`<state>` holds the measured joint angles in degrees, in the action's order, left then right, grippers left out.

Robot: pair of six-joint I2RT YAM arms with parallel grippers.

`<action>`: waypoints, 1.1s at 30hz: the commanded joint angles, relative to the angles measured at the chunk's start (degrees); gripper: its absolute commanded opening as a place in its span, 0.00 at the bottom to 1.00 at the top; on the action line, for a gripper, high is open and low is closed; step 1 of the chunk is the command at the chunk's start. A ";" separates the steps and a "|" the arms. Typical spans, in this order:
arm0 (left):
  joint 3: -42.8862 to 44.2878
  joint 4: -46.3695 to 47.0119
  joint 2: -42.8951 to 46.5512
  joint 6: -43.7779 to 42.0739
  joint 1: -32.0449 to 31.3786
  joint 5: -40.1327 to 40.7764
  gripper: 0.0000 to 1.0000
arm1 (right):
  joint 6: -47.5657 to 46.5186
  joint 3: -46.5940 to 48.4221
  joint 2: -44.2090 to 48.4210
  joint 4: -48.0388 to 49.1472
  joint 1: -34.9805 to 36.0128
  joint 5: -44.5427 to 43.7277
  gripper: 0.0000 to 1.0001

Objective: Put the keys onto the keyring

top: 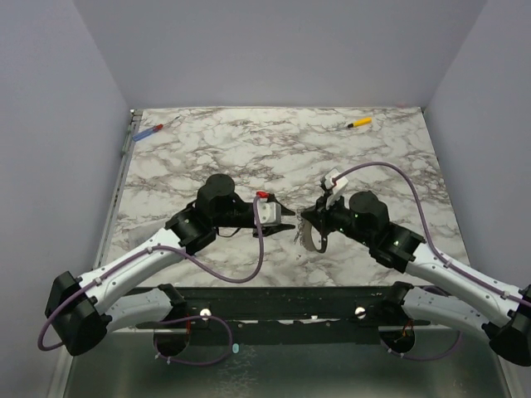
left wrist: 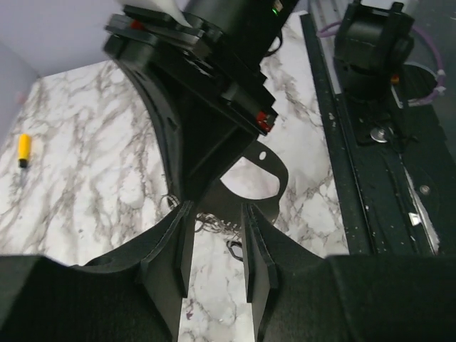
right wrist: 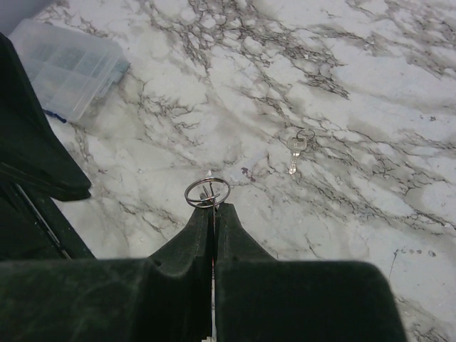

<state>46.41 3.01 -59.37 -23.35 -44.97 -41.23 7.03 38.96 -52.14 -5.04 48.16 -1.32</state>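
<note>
My right gripper point(right wrist: 214, 205) is shut on the keyring point(right wrist: 207, 192), a thin shiny metal loop that sticks out past its fingertips, with slim metal pieces crossing inside it. One small silver key point(right wrist: 296, 148) lies flat on the marble beyond it, to the right. In the top view both grippers meet tip to tip at the table's middle, the left point(top: 288, 219) facing the right point(top: 304, 222). My left gripper point(left wrist: 217, 211) stands open with marble showing between its fingers. Shiny metal loops point(left wrist: 213, 221) hang just ahead of them under the right gripper's black body point(left wrist: 214, 114).
A yellow-handled tool point(top: 358, 123) lies at the back right and a blue-and-red tool point(top: 148, 131) at the back left. A small dark loop point(left wrist: 234, 249) lies on the marble by my left gripper's right finger. The black base rail point(top: 274, 303) runs along the near edge.
</note>
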 commanded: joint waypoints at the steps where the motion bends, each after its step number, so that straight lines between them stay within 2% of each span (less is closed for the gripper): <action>1: 2.60 1.18 -3.88 -3.74 -1.39 -4.77 0.36 | 0.62 0.66 2.41 -1.33 0.27 3.07 0.01; 4: 3.74 1.12 -6.01 -3.31 -1.39 -3.27 0.33 | 0.54 0.79 3.25 -1.92 0.27 3.66 0.01; 19: 6.45 0.96 -10.65 -1.93 -1.30 2.75 0.33 | 0.47 1.63 5.01 -4.10 0.61 4.05 0.01; 33: 7.34 0.86 -13.34 -0.29 -1.35 1.99 0.37 | 0.62 1.80 5.53 -4.37 0.88 4.18 0.01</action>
<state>51.75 3.38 -72.12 -24.23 -46.19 -39.13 7.14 38.96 -47.55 -9.39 48.69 1.43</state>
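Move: The wire keyring stands out of the right gripper's tips: from the left hand about 4 cm ahead, 5 cm to the right and 4 cm lower. The right fingertips gripping it are some 3 cm ahead, 6 cm right and 4 cm below the left hand. The grey tag dangles under them, about 1 cm ahead of the left hand, 7 cm right and 9 cm down. From the right hand, the keyring lies roughly 1 cm ahead and 1 cm left, about level. Bring the left gripper down, to the right and forward, about 3 cm each way, dropping first, then easing forward and sinking again, until its part-open tips frame the keyring from either side; don't close them yet. Keep the keyring pinched in the right fingers while that hand draws back about 2 cm. ##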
